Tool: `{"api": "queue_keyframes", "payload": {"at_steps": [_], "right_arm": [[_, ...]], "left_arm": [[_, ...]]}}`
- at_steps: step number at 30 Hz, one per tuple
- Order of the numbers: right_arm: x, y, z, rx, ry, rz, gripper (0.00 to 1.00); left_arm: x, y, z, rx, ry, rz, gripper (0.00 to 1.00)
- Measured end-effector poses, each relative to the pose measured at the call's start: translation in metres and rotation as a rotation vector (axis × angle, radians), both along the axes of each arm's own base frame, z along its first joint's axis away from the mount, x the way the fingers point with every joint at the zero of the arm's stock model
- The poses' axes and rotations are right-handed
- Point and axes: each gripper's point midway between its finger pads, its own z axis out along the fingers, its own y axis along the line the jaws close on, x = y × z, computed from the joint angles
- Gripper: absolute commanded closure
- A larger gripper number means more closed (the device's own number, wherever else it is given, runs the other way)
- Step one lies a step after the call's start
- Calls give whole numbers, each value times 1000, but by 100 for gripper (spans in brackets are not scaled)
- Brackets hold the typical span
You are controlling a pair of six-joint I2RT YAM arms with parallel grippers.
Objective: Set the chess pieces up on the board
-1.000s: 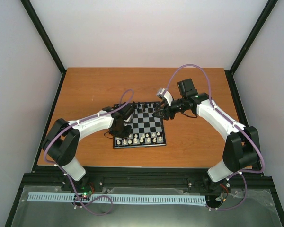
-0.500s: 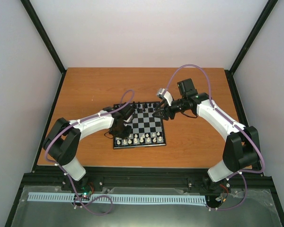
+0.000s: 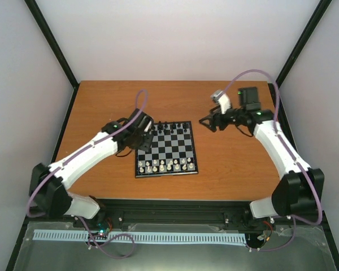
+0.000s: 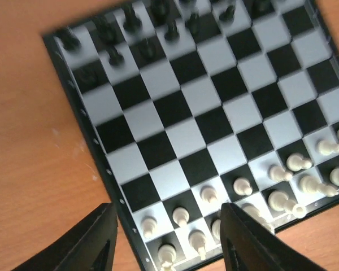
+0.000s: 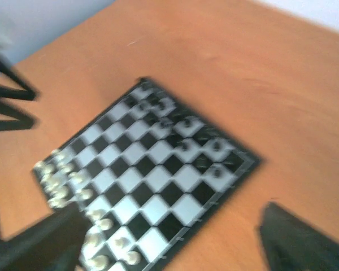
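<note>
The board (image 3: 190,148) lies mid-table. Cream-white chess pieces (image 3: 166,165) fill its two near rows and black chess pieces (image 3: 168,127) stand along its far rows. My left gripper (image 3: 144,137) hovers at the board's far-left corner. In the left wrist view it (image 4: 169,240) is open, with nothing between its fingers (image 4: 96,243); white pieces (image 4: 243,185) and the board (image 4: 183,135) lie below. My right gripper (image 3: 205,121) hangs off the board's far-right corner over bare table. It (image 5: 175,243) is open and empty, and that blurred view shows the board (image 5: 158,169) ahead.
The orange-brown table (image 3: 231,164) is walled by black frame posts and white panels at the sides and back. A purple cable (image 3: 140,104) loops above the left wrist and another (image 3: 254,73) arcs over the right arm.
My left gripper has opened and risen towards the board's far-left corner. My right gripper has opened wider and drawn back off the board's far-right corner.
</note>
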Motion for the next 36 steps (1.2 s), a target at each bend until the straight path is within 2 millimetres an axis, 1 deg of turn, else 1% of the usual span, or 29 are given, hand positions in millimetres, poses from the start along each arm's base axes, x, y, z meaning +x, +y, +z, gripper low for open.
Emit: {"api": "queue_keyframes", "payload": {"at_steps": [2, 3, 5, 6, 7, 9, 11, 12, 15, 17, 20, 23, 24, 26, 27, 29, 31, 34, 36], "right_arm": [[14, -27, 17, 2, -45, -119, 0], [22, -44, 26, -4, -79, -192, 0], [30, -72, 44, -16, -147, -316, 0], [30, -83, 50, -24, -179, -364, 0], [28, -91, 56, -32, -212, -404, 0], [22, -100, 59, -46, -255, -456, 0], [16, -109, 58, -58, -283, -519, 0], [12, -115, 55, -67, -293, -557, 0], [0, -132, 52, -84, -318, -656, 0], [-9, -140, 56, -83, -347, -708, 0], [-17, -148, 68, -65, -400, -756, 0], [-25, -152, 71, -40, -444, -789, 0], [-28, -153, 68, -33, -450, -797, 0], [-34, -155, 55, -29, -446, -806, 0], [-38, -155, 48, -27, -440, -807, 0], [-47, -154, 41, -10, -439, -801, 0], [-55, -152, 45, 26, -460, -793, 0], [-65, -151, 60, 84, -499, -786, 0], [-65, -152, 67, 115, -507, -796, 0]], "left_arm": [[6, 6, 25, 3, -92, -11, 25], [9, 11, 40, 6, -150, 0, 17], [13, 22, 62, 16, -239, 24, 6], [15, 27, 73, 17, -282, 43, 1], [17, 32, 81, 20, -315, 56, 0], [20, 41, 99, 6, -388, 100, 0], [22, 52, 114, -14, -469, 148, 0], [21, 58, 118, -19, -501, 168, 0], [16, 73, 127, -26, -581, 218, 0], [14, 82, 134, -24, -625, 251, 0], [17, 89, 142, -7, -661, 289, 0], [19, 93, 140, 18, -663, 307, 0], [20, 93, 139, 21, -664, 309, 0], [19, 94, 135, 10, -682, 317, 0], [16, 97, 129, 7, -685, 318, 0], [9, 102, 120, -4, -698, 317, 0], [2, 107, 117, -15, -718, 318, 0], [0, 109, 127, -42, -757, 324, 0], [2, 109, 133, -54, -780, 331, 0]]}}
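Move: The left hand, empty, has risen over the board's left front: the chessboard's middle lies some 10 cm to its right, 4 cm ahead and about 12 cm below. The corner white pawns stand about 4 cm back, straight in line sideways and 11 cm below, and the black back row's middle about 14 cm ahead and 10 cm to the right, also 11 cm below. From the empty right hand the chessboard's middle lies roughly 17 cm left, 2 cm back and 21 cm below. Touching nothing, both empty hands draw away from the finished chessboard towards their own sides. The left climbs about 13 cm while swinging left off the board, its fingers tipping up to point forward and opening fully. The right sweeps right some 15 cm, first slightly forward and then back, rising a little, turning clockwise as its fingers lift to face ahead and open fully. ##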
